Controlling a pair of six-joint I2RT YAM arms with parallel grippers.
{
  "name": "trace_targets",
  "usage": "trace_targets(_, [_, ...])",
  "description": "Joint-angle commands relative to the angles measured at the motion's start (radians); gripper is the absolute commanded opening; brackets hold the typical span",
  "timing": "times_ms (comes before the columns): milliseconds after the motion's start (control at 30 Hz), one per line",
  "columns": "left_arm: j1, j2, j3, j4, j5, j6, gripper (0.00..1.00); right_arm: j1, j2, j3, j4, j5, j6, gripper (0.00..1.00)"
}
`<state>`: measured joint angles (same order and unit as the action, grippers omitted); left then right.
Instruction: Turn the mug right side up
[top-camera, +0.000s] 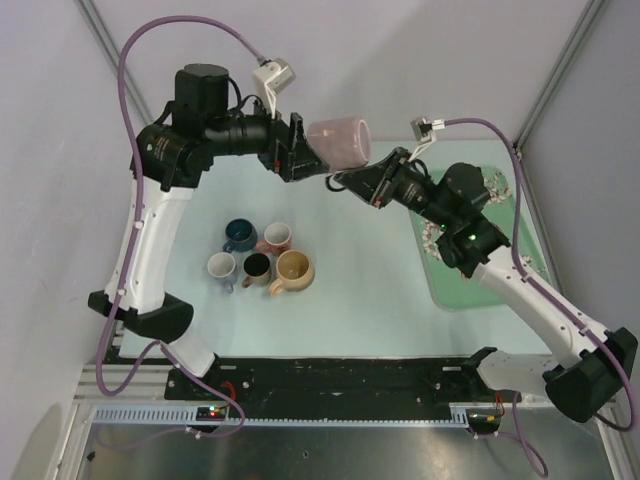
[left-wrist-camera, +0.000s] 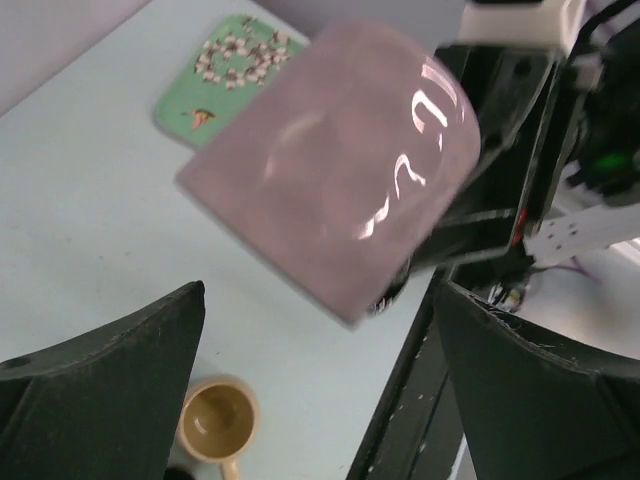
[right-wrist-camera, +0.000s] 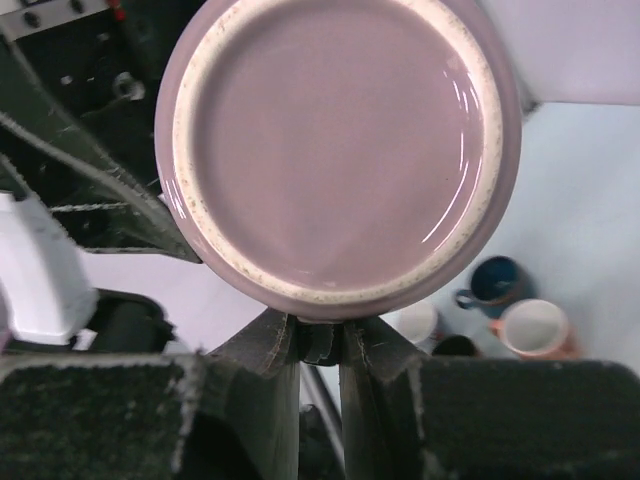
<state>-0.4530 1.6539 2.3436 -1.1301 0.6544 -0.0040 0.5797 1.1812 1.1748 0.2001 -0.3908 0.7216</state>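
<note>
The mauve mug hangs on its side in the air over the back of the table. Its flat base faces the right wrist camera. My right gripper is under the mug and shut; its fingers pinch a narrow part below the mug's bottom edge, apparently the handle. My left gripper is just left of the mug and open. In the left wrist view the mug's glossy side sits ahead of the spread fingers, which do not touch it.
Several upright mugs stand on the pale table at left centre: dark blue, pink, white, black and tan. A green patterned mat lies at the right under the right arm.
</note>
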Motion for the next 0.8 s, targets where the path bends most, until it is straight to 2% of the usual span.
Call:
trace_targets(0, [0.006,-0.038,0.04,0.12,0.072,-0.157,0.97,0.051,0.024,0.011,0.358,-0.028,0.15,0.0])
trace_targets(67, [0.006,-0.044,0.042,0.134,0.091,-0.169,0.89,0.066,0.047,0.012,0.409,-0.038,0.201,0.0])
trace_targets(133, [0.007,-0.048,0.041,0.148,0.126,-0.185,0.73,0.08,0.078,0.015,0.44,-0.048,0.232,0.0])
trace_targets(233, [0.006,-0.053,0.017,0.17,0.195,-0.216,0.55,0.106,0.122,0.02,0.467,-0.064,0.261,0.0])
trace_targets(267, [0.006,-0.054,0.007,0.176,0.214,-0.229,0.42,0.112,0.138,0.021,0.473,-0.074,0.275,0.0])
trace_targets(300, [0.007,-0.055,-0.006,0.183,0.233,-0.237,0.21,0.115,0.149,0.022,0.476,-0.083,0.284,0.0])
trace_targets(333, [0.006,-0.057,-0.017,0.186,0.245,-0.241,0.11,0.116,0.157,0.023,0.471,-0.09,0.29,0.0])
trace_targets(400, [0.009,-0.064,-0.048,0.189,0.255,-0.235,0.03,0.11,0.159,0.023,0.414,-0.092,0.278,0.0])
trace_targets(433, [0.012,-0.069,-0.069,0.189,0.236,-0.224,0.01,0.104,0.155,0.022,0.35,-0.088,0.261,0.09])
trace_targets(500, [0.015,-0.083,-0.128,0.191,0.133,-0.174,0.01,0.098,0.131,0.022,0.195,-0.048,0.184,0.35])
trace_targets(600, [0.003,-0.085,-0.223,0.192,-0.065,-0.062,0.0,0.092,0.079,0.021,-0.108,0.099,0.04,0.67])
trace_targets(633, [-0.007,-0.076,-0.254,0.193,-0.125,-0.03,0.0,0.082,0.064,0.021,-0.201,0.181,0.014,0.81])
trace_targets(700, [-0.047,-0.044,-0.301,0.194,-0.266,0.065,0.0,0.047,0.031,0.021,-0.431,0.358,0.007,0.94])
trace_targets(767, [-0.109,-0.009,-0.349,0.192,-0.389,0.163,0.0,-0.006,-0.003,0.002,-0.631,0.53,0.024,0.98])
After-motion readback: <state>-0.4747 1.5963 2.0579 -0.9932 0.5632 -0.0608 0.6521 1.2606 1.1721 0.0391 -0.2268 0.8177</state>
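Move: The pink mug is at my left fingers' height, about 8 cm to their right and 3 cm ahead, with its mouth towards them. My right fingers already hold its handle, the mug's middle some 5 cm ahead, 2 cm left and 3 cm above them; the open left fingers are 10 cm left and 2 cm ahead of that hand, 3 cm higher. Roughly 40 cm below my left hand, the tan mug stands 8 cm left and 3 cm back, the salmon mug 12 cm left and 6 cm ahead. I carry the pink mug about 5 cm left with my right hand, tipping it slightly, while my left rises, draws back some 4 cm and closes, pinching the rim at the mouth. Once it is gripped, my right fingers open off the handle and that hand sinks, then eases right; my left lowers the mug about 9 cm, swinging forward. ##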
